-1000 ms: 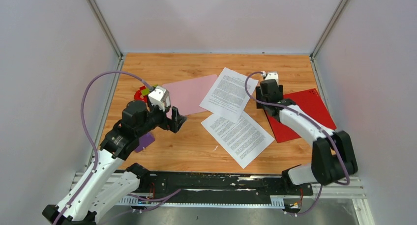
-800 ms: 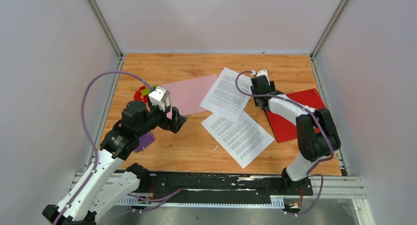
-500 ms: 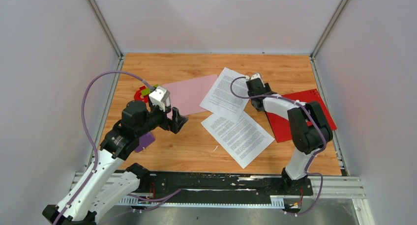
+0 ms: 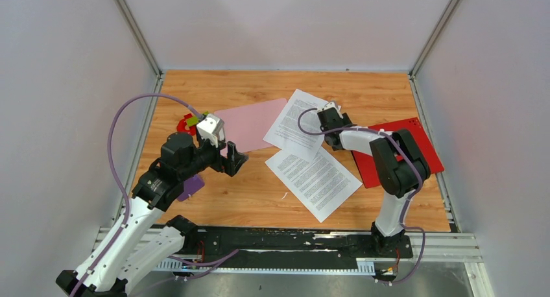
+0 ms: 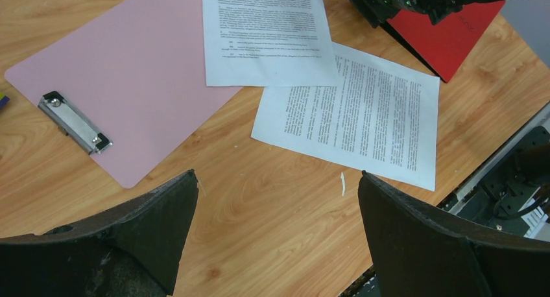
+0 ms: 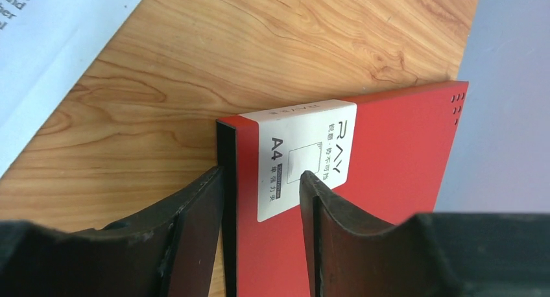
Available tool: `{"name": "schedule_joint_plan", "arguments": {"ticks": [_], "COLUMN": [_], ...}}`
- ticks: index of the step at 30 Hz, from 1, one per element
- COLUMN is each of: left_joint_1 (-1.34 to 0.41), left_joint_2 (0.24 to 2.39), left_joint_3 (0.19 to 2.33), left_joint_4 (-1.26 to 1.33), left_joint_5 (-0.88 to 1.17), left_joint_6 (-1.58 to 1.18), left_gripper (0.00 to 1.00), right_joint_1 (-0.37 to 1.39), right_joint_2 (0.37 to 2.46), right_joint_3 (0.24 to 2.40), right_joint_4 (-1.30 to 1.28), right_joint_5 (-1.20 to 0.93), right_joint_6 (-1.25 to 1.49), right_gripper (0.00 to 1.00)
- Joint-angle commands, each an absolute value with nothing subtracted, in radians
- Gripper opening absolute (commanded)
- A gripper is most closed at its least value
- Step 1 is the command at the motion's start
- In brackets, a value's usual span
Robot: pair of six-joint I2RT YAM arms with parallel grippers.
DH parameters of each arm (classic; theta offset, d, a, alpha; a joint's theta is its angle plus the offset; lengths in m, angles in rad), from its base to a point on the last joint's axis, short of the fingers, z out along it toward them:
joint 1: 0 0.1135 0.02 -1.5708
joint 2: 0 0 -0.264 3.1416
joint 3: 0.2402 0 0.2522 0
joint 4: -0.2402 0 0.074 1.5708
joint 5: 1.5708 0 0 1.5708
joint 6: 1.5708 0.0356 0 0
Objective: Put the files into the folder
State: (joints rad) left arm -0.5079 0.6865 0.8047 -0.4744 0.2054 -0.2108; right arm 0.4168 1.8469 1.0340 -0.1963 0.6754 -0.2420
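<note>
Two files lie on the wooden table, white sheets of small print: one [image 4: 298, 123] [image 5: 266, 31] overlaps the other [image 4: 313, 182] [image 5: 350, 115]. The red folder [image 4: 405, 148] [image 6: 389, 161] lies flat at the right, a white A4 label near its corner. My right gripper [image 4: 338, 136] [image 6: 261, 174] is at the folder's left corner, turned on its side. Its jaws stand half-narrowed either side of the folder's black edge, one beside the edge, one over the red cover. Whether they press on it does not show. My left gripper [image 4: 235, 159] [image 5: 277, 174] hangs wide open above bare wood, holding nothing.
A pink clipboard [image 4: 250, 123] [image 5: 130, 83] with a metal clip [image 5: 72, 122] lies left of the sheets, under the upper sheet's edge. Small red and green pieces [image 4: 189, 122] and a purple thing [image 4: 191, 188] sit near the left arm. Grey walls enclose the table.
The right gripper has swung left along the folder's top-left side towards the upper sheet, and its jaws have narrowed. The left arm, sheets and folder have not moved.
</note>
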Motion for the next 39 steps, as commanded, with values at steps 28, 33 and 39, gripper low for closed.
{"name": "schedule_joint_plan", "arguments": {"ticks": [28, 33, 39], "left_joint_1": [-0.502, -0.502, -0.502], "left_joint_2": [0.674, 0.672, 0.680], "left_joint_3": [0.807, 0.811, 0.829], "left_joint_4": [-0.451, -0.470, -0.513], "left_joint_5": [0.169, 0.108, -0.056], "left_joint_6": [-0.219, -0.213, -0.260], "left_gripper": [1.00, 1.00, 0.99], "right_joint_1": [0.483, 0.549, 0.679], "right_joint_2": [1.934, 1.870, 1.716], "right_joint_3": [1.031, 1.012, 0.970], "right_joint_4": [-0.079, -0.105, -0.147], "right_joint_5": [0.970, 0.949, 0.917], "right_joint_6": [-0.359, -0.366, -0.356], "right_gripper": [0.00, 0.00, 0.00]}}
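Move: The red folder's left edge reaches my right fingers; its middle lies about 14 cm to the right, 8 cm back and 2 cm below. On the other side, the upper paper is some 20 cm to the left and 3 cm ahead, and the lower paper 17 cm left and 20 cm back, both about 3 cm down. From my left hand the folder is roughly 58 cm right, 10 cm ahead and 23 cm below. I close my half-open right fingers on the red cover at the folder's open left edge, edging slightly right while my hand rolls its left side down some 15 degrees. With the cover pinched, I pull it left about 4 cm, rising and drawing back a little. Late on, my open left hand drifts about 2 cm left and slightly forward, turning a little counter-clockwise. ##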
